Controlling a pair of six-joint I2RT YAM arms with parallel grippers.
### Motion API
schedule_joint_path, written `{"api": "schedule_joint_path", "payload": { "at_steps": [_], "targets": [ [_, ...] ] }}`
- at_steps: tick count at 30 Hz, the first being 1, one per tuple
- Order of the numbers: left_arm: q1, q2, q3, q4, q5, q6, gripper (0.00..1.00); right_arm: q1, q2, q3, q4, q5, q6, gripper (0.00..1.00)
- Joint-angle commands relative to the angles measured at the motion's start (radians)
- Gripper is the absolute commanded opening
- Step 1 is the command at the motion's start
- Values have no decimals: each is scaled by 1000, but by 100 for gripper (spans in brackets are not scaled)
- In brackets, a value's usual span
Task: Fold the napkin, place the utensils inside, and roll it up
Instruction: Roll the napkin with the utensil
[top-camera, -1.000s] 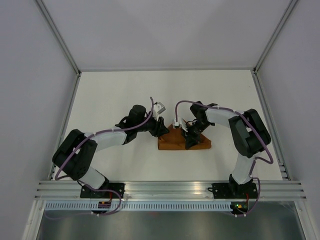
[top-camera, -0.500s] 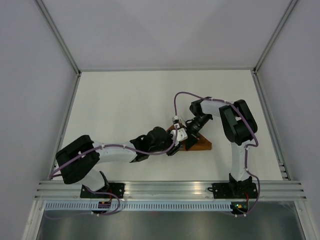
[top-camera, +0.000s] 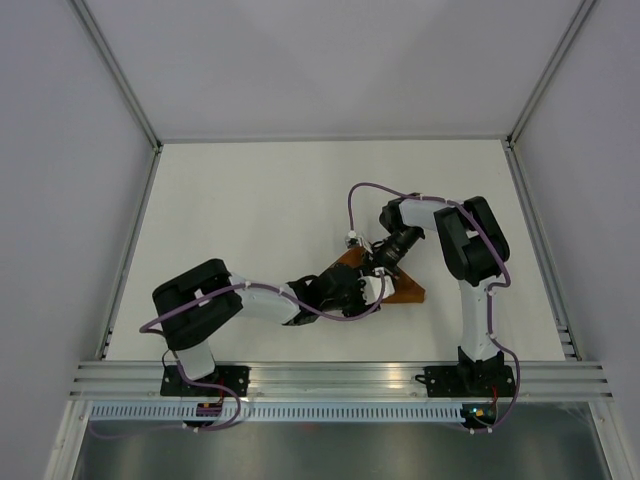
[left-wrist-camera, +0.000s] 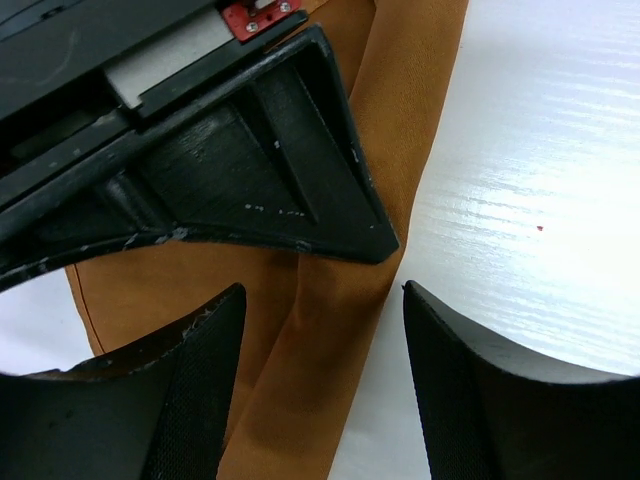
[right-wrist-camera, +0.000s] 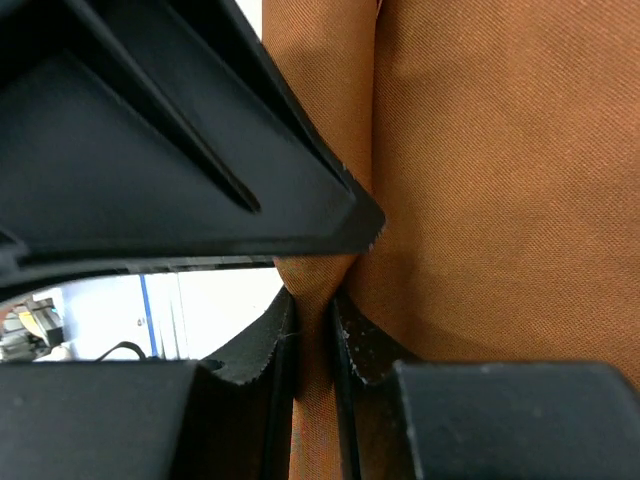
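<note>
The rust-orange napkin (top-camera: 400, 291) lies folded into a small wedge at the table's middle right, mostly hidden under both grippers. My right gripper (right-wrist-camera: 312, 320) is shut on a pinched fold of the napkin (right-wrist-camera: 480, 180); in the top view its fingers sit at the middle of the napkin's near part. My left gripper (left-wrist-camera: 320, 340) is open, its fingers either side of the napkin's rolled edge (left-wrist-camera: 330, 330), with the right gripper's body just ahead of it. In the top view it (top-camera: 352, 293) lies at the middle of the napkin's near edge. No utensils are visible.
The white table (top-camera: 250, 200) is ringed by a grey enclosure with metal corner posts (top-camera: 115, 70). An aluminium rail (top-camera: 330, 380) runs along the near edge. Both arms cross close together over the napkin.
My left arm has swung from the napkin's upper left round to its near side and stretched low across the table. My right gripper has stayed on the napkin, turning slightly.
</note>
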Motion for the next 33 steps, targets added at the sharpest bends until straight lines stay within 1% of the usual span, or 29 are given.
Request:
{"api": "schedule_joint_path", "payload": {
  "at_steps": [1,4,10,13,14,16,17,18,19,22,24,25,28,29,31,33],
  "targets": [
    [-15,31,47,15,-16,81,69,-5,63,5,93,119,-42,15],
    [-18,56,53,15,-17,88,68,-4,69,13,90,120,-39,15],
    [-18,105,64,-8,-11,82,58,-5,75,19,89,120,-33,15],
    [-18,128,81,-31,-3,67,43,-5,75,20,89,122,-31,15],
    [-18,134,82,-36,-3,61,32,-5,75,20,87,122,-33,15],
    [-17,146,90,-46,-3,56,22,-5,72,19,89,122,-33,15],
    [-17,149,95,-62,10,51,13,-5,72,20,89,122,-32,16],
    [-17,154,99,-71,24,50,10,-5,72,22,89,122,-31,16],
    [-14,162,108,-78,38,47,2,-5,70,22,89,120,-28,17],
    [-8,169,121,-112,79,42,2,-5,61,22,87,119,-25,20],
    [2,175,127,-129,113,36,2,-7,46,23,89,119,-21,25],
    [3,179,127,-132,124,32,2,-8,38,23,92,117,-16,30],
    [22,180,128,-151,181,19,2,-20,-2,26,93,114,1,39],
    [28,180,128,-155,194,9,2,-25,-14,33,90,106,4,44],
    [46,182,132,-169,233,1,2,-36,-42,48,75,96,5,48],
    [60,188,139,-184,263,-7,2,-46,-68,66,56,79,11,49]
  ]
}}
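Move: The left hand's pinching spot on the napkin's rolled near edge lies about 3 cm to its right, level with it and 1 cm below. From the left hand, the unrolled part centres some 5 cm ahead, neither left nor right, and the roll's right end about 9 cm to the right, level with it. The pinching spot is some 2 cm left of the right hand, level fore and aft and at its height; the right hand still holds the roll. Left hand slides 3 cm right, slightly down, and pinches the roll; right then opens, drifting right and up. ##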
